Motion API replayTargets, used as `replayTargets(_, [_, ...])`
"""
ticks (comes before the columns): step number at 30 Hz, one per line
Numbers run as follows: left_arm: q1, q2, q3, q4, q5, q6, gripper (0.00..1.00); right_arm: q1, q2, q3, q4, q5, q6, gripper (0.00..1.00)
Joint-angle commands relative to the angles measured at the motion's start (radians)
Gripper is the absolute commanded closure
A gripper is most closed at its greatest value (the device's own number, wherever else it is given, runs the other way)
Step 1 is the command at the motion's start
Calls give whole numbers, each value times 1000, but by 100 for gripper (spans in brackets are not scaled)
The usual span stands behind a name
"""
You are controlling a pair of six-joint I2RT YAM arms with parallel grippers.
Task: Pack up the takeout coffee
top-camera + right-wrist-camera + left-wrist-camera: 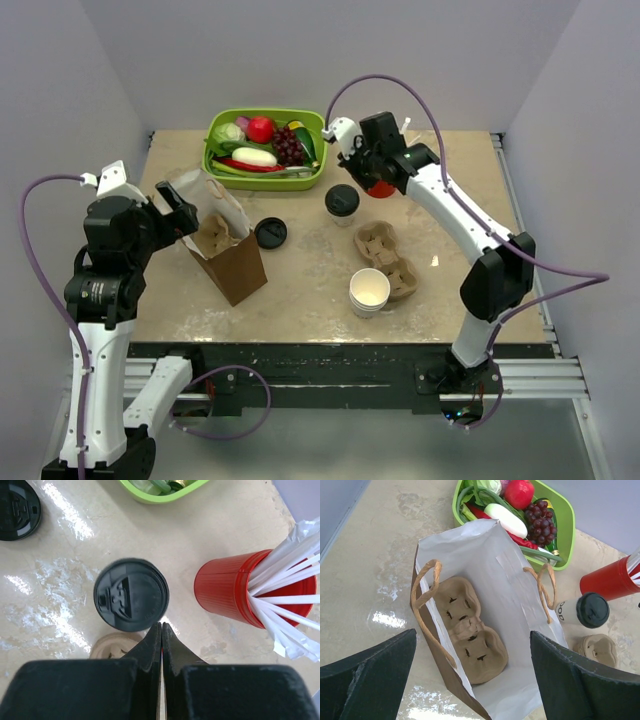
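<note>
The takeout coffee (342, 200), a white cup with a black lid (131, 601), stands upright on the table right of the bag (592, 610). My right gripper (161, 625) is shut with nothing between its fingers, its tips hovering just beside the lid's edge (362, 175). The brown paper bag (225, 255) stands open with a cardboard carrier (470, 635) lying in its bottom. My left gripper (472, 634) hangs wide open above the bag's mouth (180, 215), holding nothing.
A second cardboard carrier (388, 260) lies near the coffee, with a stack of lidless white cups (369, 291) in front. A loose black lid (270, 232) lies by the bag. A red cup of straws (235, 592) stands right of the coffee. A green tray (567, 535) of produce sits behind.
</note>
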Motion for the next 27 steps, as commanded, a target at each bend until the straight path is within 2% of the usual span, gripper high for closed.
replayTargets(1, [4, -3, 19, 30, 6, 9, 0, -1, 23, -6, 18, -35, 41, 100])
replayTargets(2, [4, -3, 18, 28, 3, 9, 1, 1, 38, -4, 20, -69, 57, 96])
replayTargets(3, [4, 0, 15, 27, 3, 9, 0, -1, 44, -7, 24, -101, 58, 85])
replayTargets(6, [4, 2, 10, 22, 3, 9, 0, 4, 60, -4, 63, -150, 92, 67])
replayTargets(7, [4, 3, 10, 21, 0, 10, 0, 4, 64, 7, 70, -159, 98, 64])
replayTargets(12, [4, 2, 7, 21, 4, 12, 0, 5, 107, 39, 110, -158, 115, 58])
replayTargets(17, [4, -3, 4, 19, -3, 12, 0, 31, 163, 73, 55, -150, 61, 44])
replayTargets(20, [4, 2, 2, 21, -2, 10, 0, 65, 189, 90, 84, -51, 99, 39])
replayTargets(24, [4, 9, -1, 27, 3, 7, 0, 109, 227, 142, 109, 37, 210, 39])
replayTargets(25, [4, 11, 1, 28, 4, 6, 0, 119, 235, 157, 110, 140, 239, 40])
replayTargets(27, [4, 9, -1, 30, 7, 6, 0, 135, 256, 174, 100, 240, 332, 42])
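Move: The lidded coffee cup stands about 3 cm to the left of my shut right fingers, about level fore and aft, its middle some 15 cm below them. The red straw cup is roughly 5 cm ahead and 5 cm right of that hand, at much the same depth; the empty cup carrier lies about 10 cm back and 9 cm right, some 20 cm below. From my left hand the coffee cup is roughly 17 cm ahead, 34 cm right and 24 cm below. I open my shut right fingers to a bit over half while bringing them down and left, about 7 cm each way, onto the lidded coffee cup from above. The sinking leads at first, then eases off as the sweep left goes on; the fingers tip a little steeper, under 10 degrees. I finish with the spread fingertips close above the black lid, the cup towards the right finger; no touch can be made out. ##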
